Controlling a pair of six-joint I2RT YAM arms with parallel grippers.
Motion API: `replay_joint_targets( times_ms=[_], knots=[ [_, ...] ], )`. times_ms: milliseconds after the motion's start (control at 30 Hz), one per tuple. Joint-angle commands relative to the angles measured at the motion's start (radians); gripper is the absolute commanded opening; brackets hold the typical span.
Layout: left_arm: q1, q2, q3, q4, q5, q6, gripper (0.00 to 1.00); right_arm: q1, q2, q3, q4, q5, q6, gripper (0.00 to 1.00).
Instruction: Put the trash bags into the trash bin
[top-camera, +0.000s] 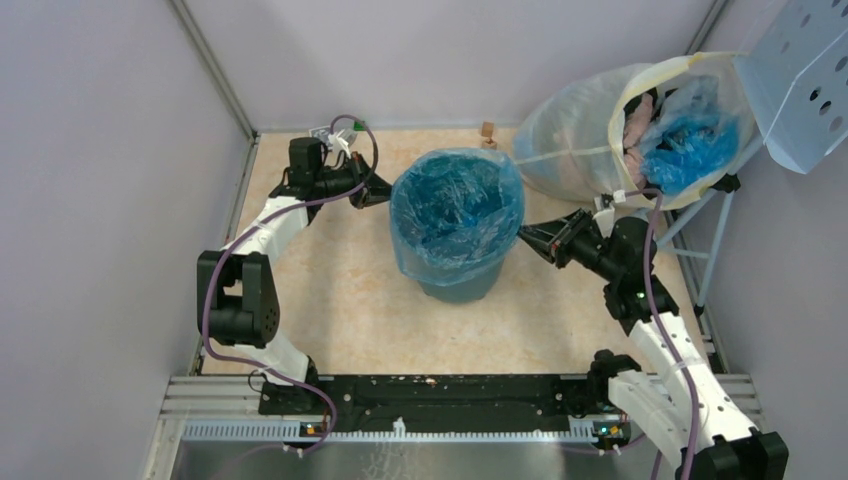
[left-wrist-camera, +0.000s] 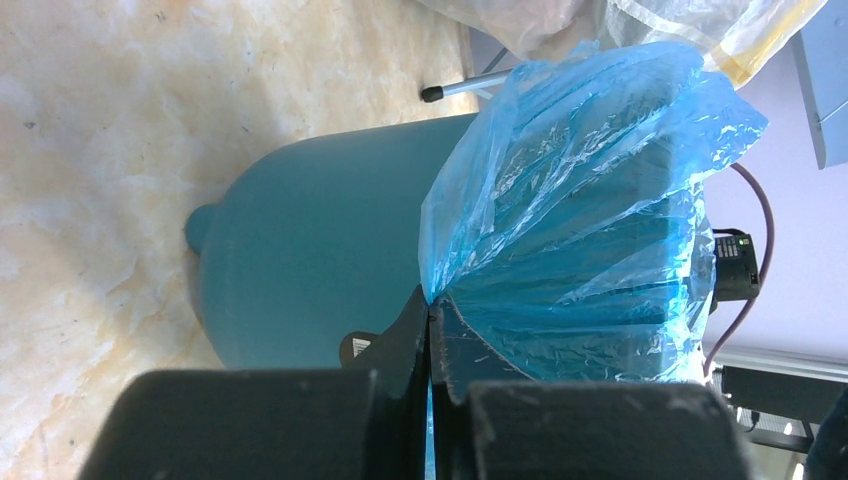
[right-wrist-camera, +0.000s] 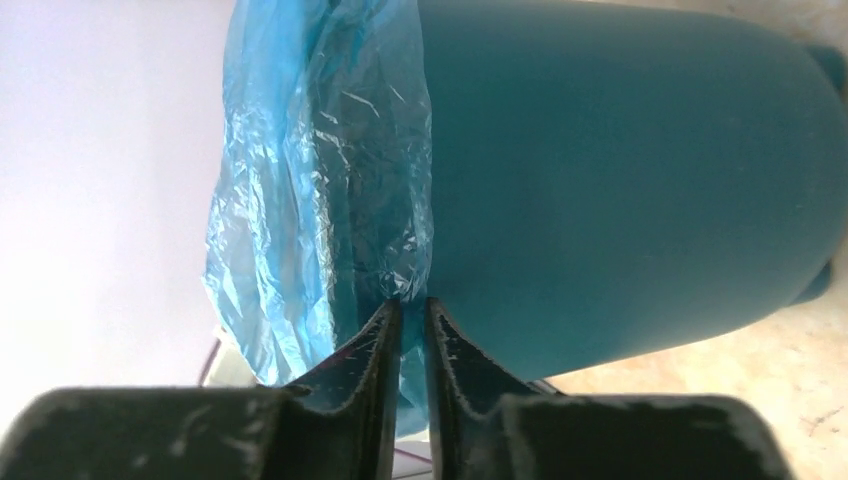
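Observation:
The dark-teal trash bin (top-camera: 458, 288) stands upright mid-table. A light-blue trash bag (top-camera: 455, 210) lines it, its mouth folded out over the rim. My left gripper (top-camera: 385, 192) is at the bin's left side, shut on the bag's edge; in the left wrist view the gripper (left-wrist-camera: 432, 305) pinches the film (left-wrist-camera: 580, 200) beside the bin wall (left-wrist-camera: 310, 260). My right gripper (top-camera: 522, 238) is at the bin's right side. In the right wrist view its jaws (right-wrist-camera: 410, 305) stand a narrow gap apart, with the bag's hem (right-wrist-camera: 320, 180) bunched between them against the bin (right-wrist-camera: 620, 180).
A large cloudy-white sack (top-camera: 575, 135) with blue and pink contents leans at the back right under a pale-blue perforated panel (top-camera: 800, 80) on a metal stand. A small wooden block (top-camera: 488, 130) sits at the back wall. Grey walls close in both sides.

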Motion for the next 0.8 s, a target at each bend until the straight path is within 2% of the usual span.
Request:
replay_joint_targets(
  times_ms=[0,33,267,433,767],
  knots=[
    [0.000,-0.028,0.002,0.047,0.019,-0.006,0.00,-0.007,0.031,0.025,0.104,-0.035,0.040,0.05],
    [0.000,-0.029,0.001,0.046,0.018,-0.004,0.00,-0.008,0.033,0.028,0.097,-0.035,0.038,0.00],
    [0.000,-0.030,0.007,0.026,0.008,0.010,0.00,-0.010,0.034,0.048,-0.077,0.021,-0.065,0.00],
    [0.000,-0.024,0.026,-0.007,-0.004,0.034,0.00,-0.019,0.134,0.132,-0.257,0.073,-0.250,0.00],
    [0.000,0.005,0.014,-0.038,-0.008,0.068,0.00,-0.019,0.249,0.184,-0.314,0.129,-0.365,0.00]
  ],
)
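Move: The rim of the blue trash bag lies right at my right fingertips, its edge between the half-closed pads. The trash bin's middle is about 12 cm to the left, 5 cm farther out and some 12 cm lower. The big clear sack bulks roughly 20 cm to my right hand's right and 17 cm ahead. From my left hand, which already holds the bag's opposite edge, that right-hand edge is about 25 cm to the right and 7 cm back. I shut my right fingers the rest of the way, pinching the bag's edge, then draw it down about 7 cm alongside the right of the bin's rim, easing a little forward as I go. The fingers dip some 20 degrees further downward. My left hand keeps its pinch on the far-left edge almost without stirring. ##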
